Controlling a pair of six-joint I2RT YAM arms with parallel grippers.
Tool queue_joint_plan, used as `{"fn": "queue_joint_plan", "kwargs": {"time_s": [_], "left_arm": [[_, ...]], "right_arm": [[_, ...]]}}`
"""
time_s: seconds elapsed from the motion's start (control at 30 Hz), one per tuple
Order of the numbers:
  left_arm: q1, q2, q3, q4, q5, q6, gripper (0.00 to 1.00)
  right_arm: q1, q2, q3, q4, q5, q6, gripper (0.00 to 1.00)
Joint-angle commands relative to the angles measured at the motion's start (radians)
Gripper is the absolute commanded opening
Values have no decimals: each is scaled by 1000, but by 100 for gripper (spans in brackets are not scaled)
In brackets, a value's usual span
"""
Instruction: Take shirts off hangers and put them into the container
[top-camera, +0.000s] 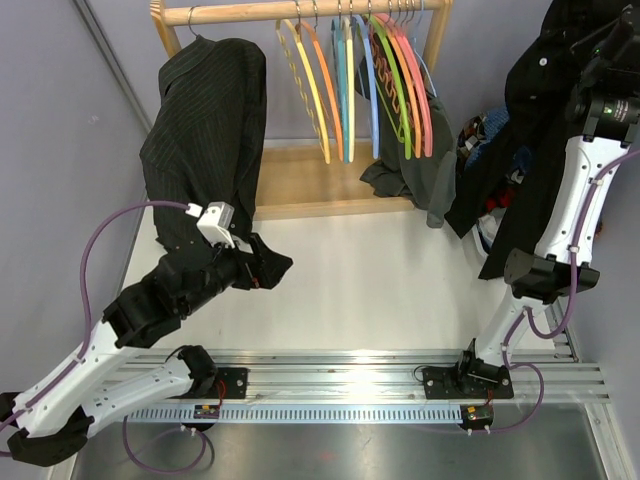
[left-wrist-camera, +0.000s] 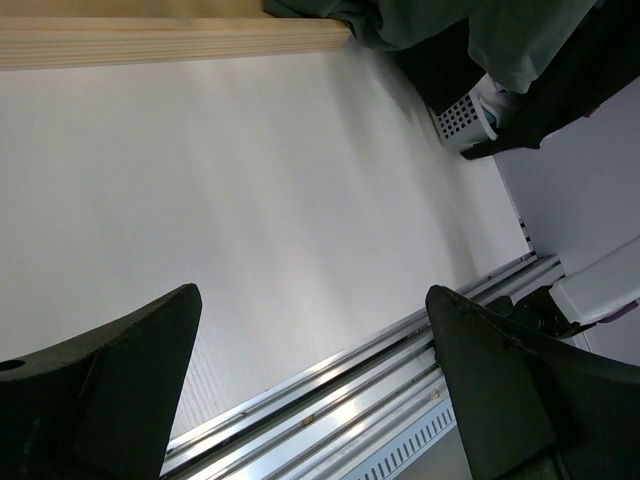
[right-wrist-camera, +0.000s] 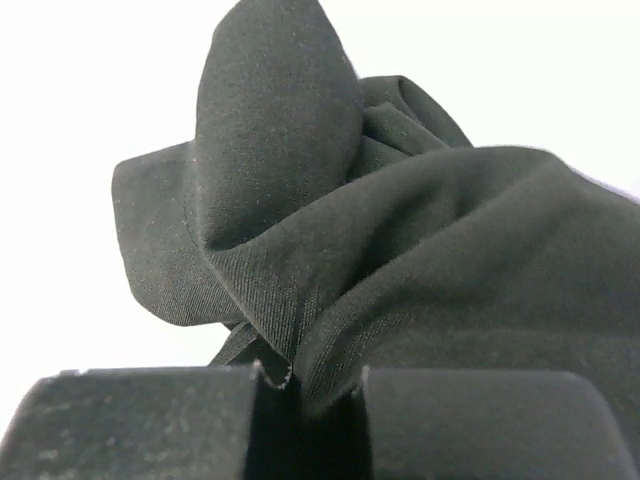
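Note:
A dark charcoal pinstriped shirt (top-camera: 205, 140) hangs from the wooden rail (top-camera: 300, 12) at the left. Several empty coloured hangers (top-camera: 350, 90) hang along the rail's middle. My left gripper (top-camera: 268, 266) is raised well above the table beside that shirt's hem. In the left wrist view the left gripper (left-wrist-camera: 312, 295) is open with only table between its fingers. My right gripper (right-wrist-camera: 305, 385) is shut on a fold of the black shirt (right-wrist-camera: 330, 230). That black shirt (top-camera: 535, 120) hangs raised at the far right, held by the right gripper there. The container (top-camera: 488, 232) shows beneath it, its wall (left-wrist-camera: 458, 120) mostly covered.
A grey-green garment (top-camera: 420, 175) hangs below the right-hand hangers. Blue cloth (top-camera: 490, 125) shows behind the black shirt, over the container. The rail frame's wooden base (top-camera: 330, 185) lies across the back of the table. A metal rail (top-camera: 350, 365) runs along the near edge.

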Motion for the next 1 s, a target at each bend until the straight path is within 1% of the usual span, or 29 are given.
{"fn": "queue_joint_plan", "kwargs": {"time_s": [0.0, 0.03, 0.07, 0.1, 0.13, 0.23, 0.3, 0.4, 0.5, 0.53, 0.6, 0.63, 0.67, 0.7, 0.73, 0.8, 0.83, 0.9, 0.93, 0.97], "left_arm": [[-2, 3, 58, 39, 8, 28, 99], [-2, 0, 61, 37, 5, 30, 99], [-2, -4, 58, 39, 2, 31, 99], [-2, -7, 56, 37, -3, 32, 99], [-2, -16, 50, 37, -7, 30, 99], [-2, -30, 38, 42, -17, 25, 99], [-2, -36, 24, 48, -24, 22, 99], [-2, -38, 6, 62, -26, 13, 99], [-2, -27, -13, 80, -14, 4, 99], [-2, -26, -13, 82, -9, 2, 99], [-2, -21, -20, 85, -3, -4, 99], [-2, -21, -22, 88, -1, -4, 99], [-2, -23, -25, 97, 5, -5, 99], [-2, -24, -28, 97, 6, -5, 99], [-2, -26, -39, 103, 9, -7, 99], [-2, -26, -48, 120, 19, -13, 99], [-2, -30, -55, 123, 26, -16, 99], [-2, -32, -60, 128, 31, -22, 99], [-2, -38, -59, 126, 32, -24, 99], [-2, -41, -62, 120, 33, -28, 99]], "right_arm": [[-10, -86, -69, 442, -84, -19, 0], [-10, -104, -102, 518, -79, -20, 0], [-10, -125, -137, 641, -61, -20, 0], [-9, -121, -128, 684, -53, -26, 0], [-10, -109, -58, 707, -27, -45, 0], [-10, -40, 56, 791, 7, -89, 0], [-15, -18, 59, 862, 41, -100, 0], [-27, 9, 15, 873, 45, -123, 0], [-29, 22, -135, 841, 61, -141, 0], [-27, 20, -230, 830, 68, -143, 0], [-26, 35, -306, 729, 129, -137, 0], [-26, 43, -373, 674, 158, -108, 0], [-26, 70, -395, 549, 192, -92, 0], [-26, 84, -415, 481, 200, -73, 0], [-23, 94, -488, 389, 205, -28, 0], [-20, 106, -577, 315, 214, 22, 0], [-18, 108, -659, 251, 232, 83, 0], [-14, 129, -709, 160, 260, 141, 0], [-10, 143, -728, 67, 278, 189, 0], [-12, 184, -726, 25, 284, 205, 0]]}}
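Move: The right hand holds the black shirt high over the container, whose middle lies about 42 cm below, some 4 cm farther out and 2 cm to the right. In the container, the blue checkered shirt is roughly 8 cm ahead, 1 cm to the left and 37 cm down from that hand; the dark green shirt on the rack hangs some 30 cm to its left, level fore and aft, 28 cm lower. From the left hand, the container is about 36 cm ahead, 60 cm right and 21 cm down. Still pinching the black shirt in shut fingers, the right hand first swings it up about 18 cm and slightly back, the fingers tipping up some 40 degrees. It then whips down fast by around 50 cm, going forward and to the right over the container as the fingers tip over to point well downward, the grip never opening. ##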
